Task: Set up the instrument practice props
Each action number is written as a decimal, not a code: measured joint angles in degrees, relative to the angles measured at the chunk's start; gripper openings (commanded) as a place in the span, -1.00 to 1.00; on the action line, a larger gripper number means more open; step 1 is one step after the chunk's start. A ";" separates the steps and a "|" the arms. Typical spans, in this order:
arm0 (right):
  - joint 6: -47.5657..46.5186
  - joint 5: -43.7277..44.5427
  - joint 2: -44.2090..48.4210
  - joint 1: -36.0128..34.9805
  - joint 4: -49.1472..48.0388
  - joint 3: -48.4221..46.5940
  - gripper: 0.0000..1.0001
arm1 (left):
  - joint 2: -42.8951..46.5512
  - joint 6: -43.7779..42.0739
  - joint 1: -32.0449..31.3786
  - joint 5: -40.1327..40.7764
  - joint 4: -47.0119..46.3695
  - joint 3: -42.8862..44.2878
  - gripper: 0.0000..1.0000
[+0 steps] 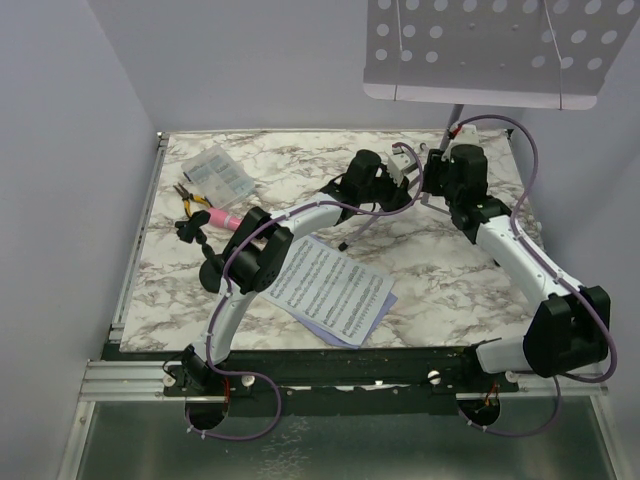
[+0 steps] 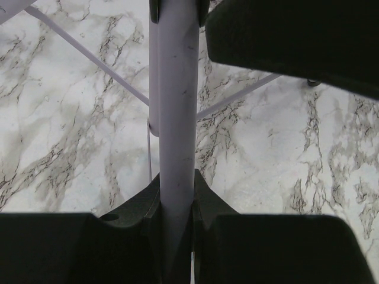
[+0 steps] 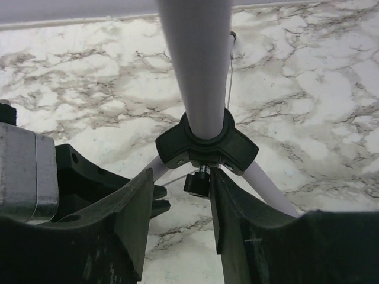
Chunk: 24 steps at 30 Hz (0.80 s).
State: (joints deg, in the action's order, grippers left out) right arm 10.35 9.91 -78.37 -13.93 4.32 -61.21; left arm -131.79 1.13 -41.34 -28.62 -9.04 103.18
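The lavender perforated music-stand desk (image 1: 490,50) stands high at the back right on its silver tripod. My left gripper (image 2: 176,195) is shut on one of the stand's tripod legs. My right gripper (image 3: 180,195) is open at the black tripod hub (image 3: 204,148). The small black clamp knob (image 3: 198,182) sits beside its right finger. Printed sheet-music pages (image 1: 330,290) lie flat near the front middle. A pink microphone (image 1: 222,220) lies at the left, with the black mic stand (image 1: 192,230) beside it, partly hidden by my left arm.
A clear plastic compartment box (image 1: 215,178) and orange-handled pliers (image 1: 192,200) lie at the back left. Thin tripod legs (image 2: 89,56) spread over the marble tabletop (image 1: 440,280). Grey walls close in the left, back and right sides.
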 measured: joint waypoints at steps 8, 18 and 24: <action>1.57 8.85 -1.36 -1.90 0.81 -0.61 -0.68 | 0.00 -0.11 -0.02 0.00 0.20 0.04 -1.00; 30.08 0.07 5.29 3.91 -11.82 11.91 -0.80 | 0.55 -1.27 -0.33 -0.50 1.22 0.02 -1.00; 57.90 -17.40 6.43 14.25 -39.82 29.29 -0.70 | 0.66 -2.45 -0.94 -1.68 1.88 0.02 -1.00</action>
State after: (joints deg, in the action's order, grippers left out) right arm 68.25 -7.49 -71.94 0.32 -35.51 -31.92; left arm -131.13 -1.32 -42.28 -30.30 -7.16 103.20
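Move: The music stand's clamp knob lies almost between the right hand's open fingertips, about 1 cm ahead and 1 cm to the right, 1 cm lower. The black hub it screws into is about 3 cm ahead, 1 cm right and 1 cm up. From the left hand, which already holds a tripod leg, the knob is roughly 3 cm ahead, 7 cm right and 8 cm up. Right fingers close on the knob and roll some 60 degrees clockwise, seen from behind, easing back and right. ##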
